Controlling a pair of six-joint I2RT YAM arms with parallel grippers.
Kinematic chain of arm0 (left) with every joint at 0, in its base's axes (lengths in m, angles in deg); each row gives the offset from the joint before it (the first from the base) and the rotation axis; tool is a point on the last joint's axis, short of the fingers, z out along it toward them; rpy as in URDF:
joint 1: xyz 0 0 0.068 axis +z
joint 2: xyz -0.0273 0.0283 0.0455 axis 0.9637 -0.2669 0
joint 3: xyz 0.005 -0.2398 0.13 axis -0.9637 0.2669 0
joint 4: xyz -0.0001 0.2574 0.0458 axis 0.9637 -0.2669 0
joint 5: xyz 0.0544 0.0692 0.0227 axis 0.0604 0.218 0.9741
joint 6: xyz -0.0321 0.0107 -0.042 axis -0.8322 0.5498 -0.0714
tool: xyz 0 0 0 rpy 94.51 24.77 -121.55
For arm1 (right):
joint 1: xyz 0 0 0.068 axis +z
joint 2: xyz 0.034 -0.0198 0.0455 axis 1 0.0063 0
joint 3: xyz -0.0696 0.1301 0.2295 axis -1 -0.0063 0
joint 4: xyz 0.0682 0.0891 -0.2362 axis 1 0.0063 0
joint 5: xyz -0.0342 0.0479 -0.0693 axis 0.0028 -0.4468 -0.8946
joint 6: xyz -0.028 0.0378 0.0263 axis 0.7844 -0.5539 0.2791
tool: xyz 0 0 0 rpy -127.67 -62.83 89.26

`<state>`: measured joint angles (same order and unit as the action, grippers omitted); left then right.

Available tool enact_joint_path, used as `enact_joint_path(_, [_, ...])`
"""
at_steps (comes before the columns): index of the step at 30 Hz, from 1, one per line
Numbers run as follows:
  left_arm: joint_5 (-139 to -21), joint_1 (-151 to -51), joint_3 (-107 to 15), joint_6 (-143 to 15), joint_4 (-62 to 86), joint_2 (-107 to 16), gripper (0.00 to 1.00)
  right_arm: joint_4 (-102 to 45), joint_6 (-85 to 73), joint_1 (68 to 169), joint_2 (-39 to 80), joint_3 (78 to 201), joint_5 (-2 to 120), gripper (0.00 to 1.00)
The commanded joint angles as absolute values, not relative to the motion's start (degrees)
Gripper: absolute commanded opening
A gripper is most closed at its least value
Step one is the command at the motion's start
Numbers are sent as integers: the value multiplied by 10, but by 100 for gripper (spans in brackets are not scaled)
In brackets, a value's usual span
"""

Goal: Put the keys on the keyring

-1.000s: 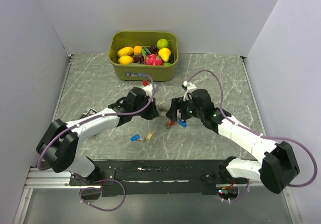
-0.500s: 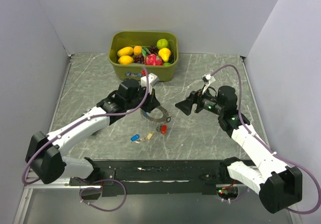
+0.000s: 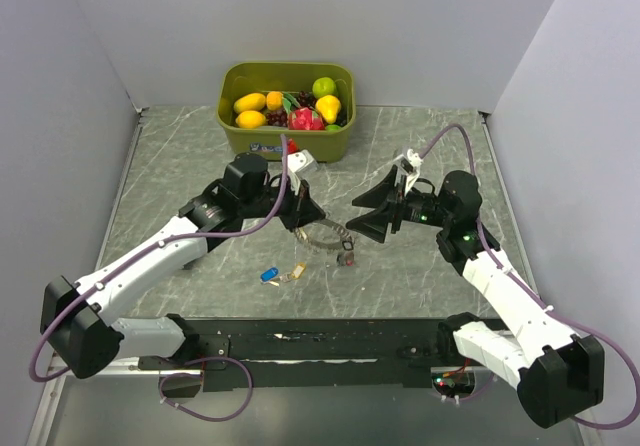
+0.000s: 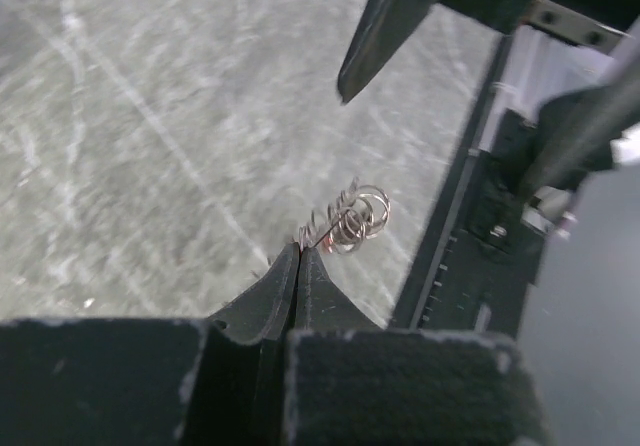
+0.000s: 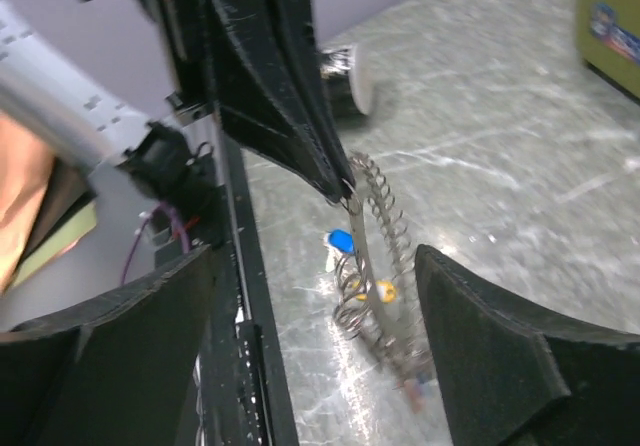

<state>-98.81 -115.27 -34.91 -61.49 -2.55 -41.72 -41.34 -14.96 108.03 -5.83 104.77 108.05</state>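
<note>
My left gripper (image 3: 303, 219) is shut on the keyring (image 3: 328, 234), a thin silvery coiled loop that hangs from its tips above the table. In the left wrist view the pinched tips (image 4: 300, 252) hold the coil (image 4: 352, 218). A small dark-red piece (image 3: 347, 258) dangles at the loop's low end. My right gripper (image 3: 358, 218) stands open just right of the ring, and the keyring (image 5: 388, 256) hangs in front of its spread fingers (image 5: 500, 346). Two keys lie on the table: a blue one (image 3: 268, 275) and a yellow one (image 3: 298, 271), seen behind the ring as blue (image 5: 340, 239) and yellow (image 5: 383, 291).
A green bin (image 3: 285, 144) of toy fruit stands at the back centre. The black rail (image 3: 330, 341) of the arm bases runs along the near edge. Grey walls close in the left, right and back sides.
The right gripper has risen and now faces the ring, open. The left arm has risen and lifted the keyring with it. The blue and yellow keys have not moved.
</note>
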Motion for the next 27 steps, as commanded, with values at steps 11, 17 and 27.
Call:
enact_joint_path(11, [-1148,-1155,-385,-620,20,-395,1,-535,-202,1081,-24,1048,1194,64])
enact_joint_path(17, [-1159,-1157,-387,-623,28,-400,1,-584,-231,1108,5,1047,1216,62])
enact_joint_path(27, [-1162,-1159,-392,-621,28,-403,1,-548,-206,1134,30,1060,1194,53])
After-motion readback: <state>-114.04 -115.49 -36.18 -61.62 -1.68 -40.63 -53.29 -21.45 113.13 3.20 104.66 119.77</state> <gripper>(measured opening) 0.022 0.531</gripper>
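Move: The left fingers already pinch the keyring in the air; its middle hangs about 5 cm below them, 2 cm back and 2 cm to their right, and its dangling keys some 12 cm below, 5 cm back and 4 cm right. From the open right hand the keyring's middle lies roughly 4 cm left, 1 cm back and 8 cm below, the dangling keys 1 cm left, 4 cm back and 15 cm below. Left hand draws the still-pinched keyring back and up 5 cm; narrowing right fingers come left and back toward it. ##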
